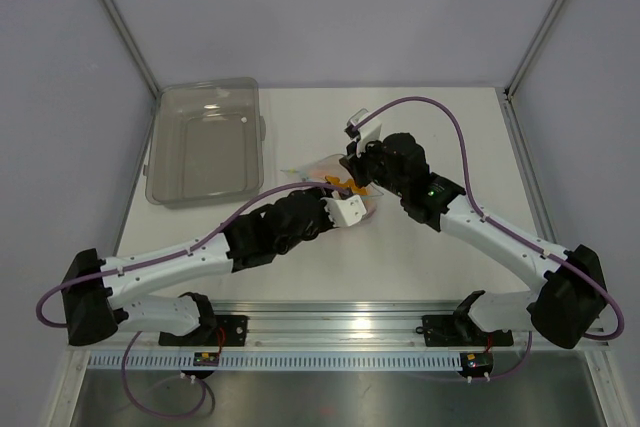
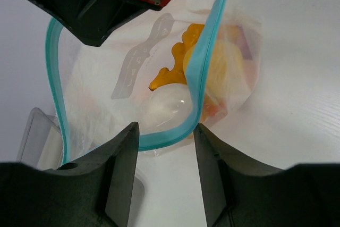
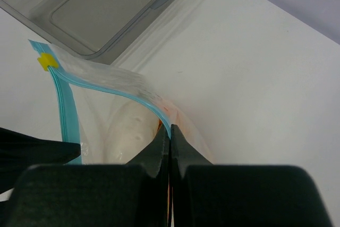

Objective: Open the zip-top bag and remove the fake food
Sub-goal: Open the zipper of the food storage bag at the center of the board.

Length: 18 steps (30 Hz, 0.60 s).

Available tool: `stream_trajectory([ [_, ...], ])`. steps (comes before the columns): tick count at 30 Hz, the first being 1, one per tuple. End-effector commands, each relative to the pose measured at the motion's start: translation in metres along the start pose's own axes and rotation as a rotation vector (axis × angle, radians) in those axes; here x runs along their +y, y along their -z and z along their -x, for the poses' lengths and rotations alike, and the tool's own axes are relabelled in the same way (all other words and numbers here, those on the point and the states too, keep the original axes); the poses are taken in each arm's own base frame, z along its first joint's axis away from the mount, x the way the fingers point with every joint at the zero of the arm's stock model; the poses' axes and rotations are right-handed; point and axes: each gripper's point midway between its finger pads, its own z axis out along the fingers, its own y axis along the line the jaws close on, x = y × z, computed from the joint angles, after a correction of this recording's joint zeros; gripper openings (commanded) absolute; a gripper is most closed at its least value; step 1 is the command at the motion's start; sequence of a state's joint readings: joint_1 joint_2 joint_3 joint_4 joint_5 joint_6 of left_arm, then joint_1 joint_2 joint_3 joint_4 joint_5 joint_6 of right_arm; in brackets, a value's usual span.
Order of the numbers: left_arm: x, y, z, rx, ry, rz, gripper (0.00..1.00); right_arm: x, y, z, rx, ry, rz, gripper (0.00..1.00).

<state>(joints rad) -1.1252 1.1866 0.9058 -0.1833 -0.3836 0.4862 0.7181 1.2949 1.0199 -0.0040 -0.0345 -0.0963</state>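
Note:
The zip-top bag [image 1: 318, 169] lies mid-table with its mouth pulled open. My right gripper [image 3: 171, 129] is shut on the far lip of the blue zip strip [image 3: 139, 95]; a yellow slider [image 3: 48, 61] sits at the strip's end. My left gripper [image 2: 164, 131] is open, and the near lip of the strip [image 2: 169, 141] curves between its fingertips without being pinched. Inside the bag is the fake food: an orange piece [image 2: 171, 74], a pale egg-like piece [image 2: 169, 104], a yellow piece [image 2: 226, 67] and a white radish [image 3: 127, 131]. From above, the two grippers [image 1: 352, 192] meet over the bag.
A smoky-grey rectangular tray [image 1: 160, 162] stands at the back left of the table, close to the bag. The right gripper's black body [image 2: 101, 3] hangs over the bag's mouth in the left wrist view. Bare white tabletop [image 1: 440, 137] lies right of the bag.

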Motion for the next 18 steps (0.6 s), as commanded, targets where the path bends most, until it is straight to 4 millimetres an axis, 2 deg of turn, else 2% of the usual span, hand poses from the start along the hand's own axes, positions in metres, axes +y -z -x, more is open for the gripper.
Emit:
stream_trajectory([
  [1,0.011,-0.005,0.020,-0.078,0.024,-0.001,0.48,0.001,0.007,0.025,-0.088,-0.008,0.012,0.00],
  [5,0.004,-0.013,0.016,-0.037,0.015,-0.036,0.38,0.000,0.007,0.026,-0.088,-0.010,0.010,0.00],
  [6,0.001,-0.016,0.014,-0.026,0.010,-0.043,0.33,0.000,0.007,0.026,-0.088,-0.009,0.007,0.00],
  [7,-0.001,-0.016,0.012,-0.014,0.009,-0.055,0.24,-0.001,0.007,0.025,-0.086,-0.010,0.003,0.00],
  [10,-0.012,-0.014,0.017,-0.015,0.019,-0.134,0.11,-0.003,0.007,0.025,-0.085,-0.011,-0.011,0.00],
  [13,-0.014,-0.006,0.026,-0.031,0.043,-0.172,0.05,-0.005,0.006,0.023,-0.081,-0.013,-0.023,0.01],
  [18,-0.007,0.010,0.035,-0.054,0.088,-0.160,0.03,-0.013,0.002,0.020,-0.070,-0.010,-0.064,0.00],
])
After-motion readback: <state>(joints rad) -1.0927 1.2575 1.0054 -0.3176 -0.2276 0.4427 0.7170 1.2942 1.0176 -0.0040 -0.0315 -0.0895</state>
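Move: The left hand, about half open, has the near teal rim of the bag's mouth practically between its fingertips, about 1 cm ahead, 1 cm right and 2 cm below. The white food lies about 3 cm ahead, 2 cm right and 9 cm down, with the orange piece another 3 cm farther out and 1 cm more to the right. For the right hand, shut on the opposite rim, that near rim is roughly 7 cm back, 1 cm left and 5 cm lower. The left fingers close and pinch the near teal rim of the bag's mouth: the hand edges forward about 1 cm, dips some 2 cm while shutting, and drifts right. With the rim in its grip it draws back and rises about 1 cm, the wrist tipping down nearly 10 degrees. The right hand stays put, still pinching the opposite rim. ##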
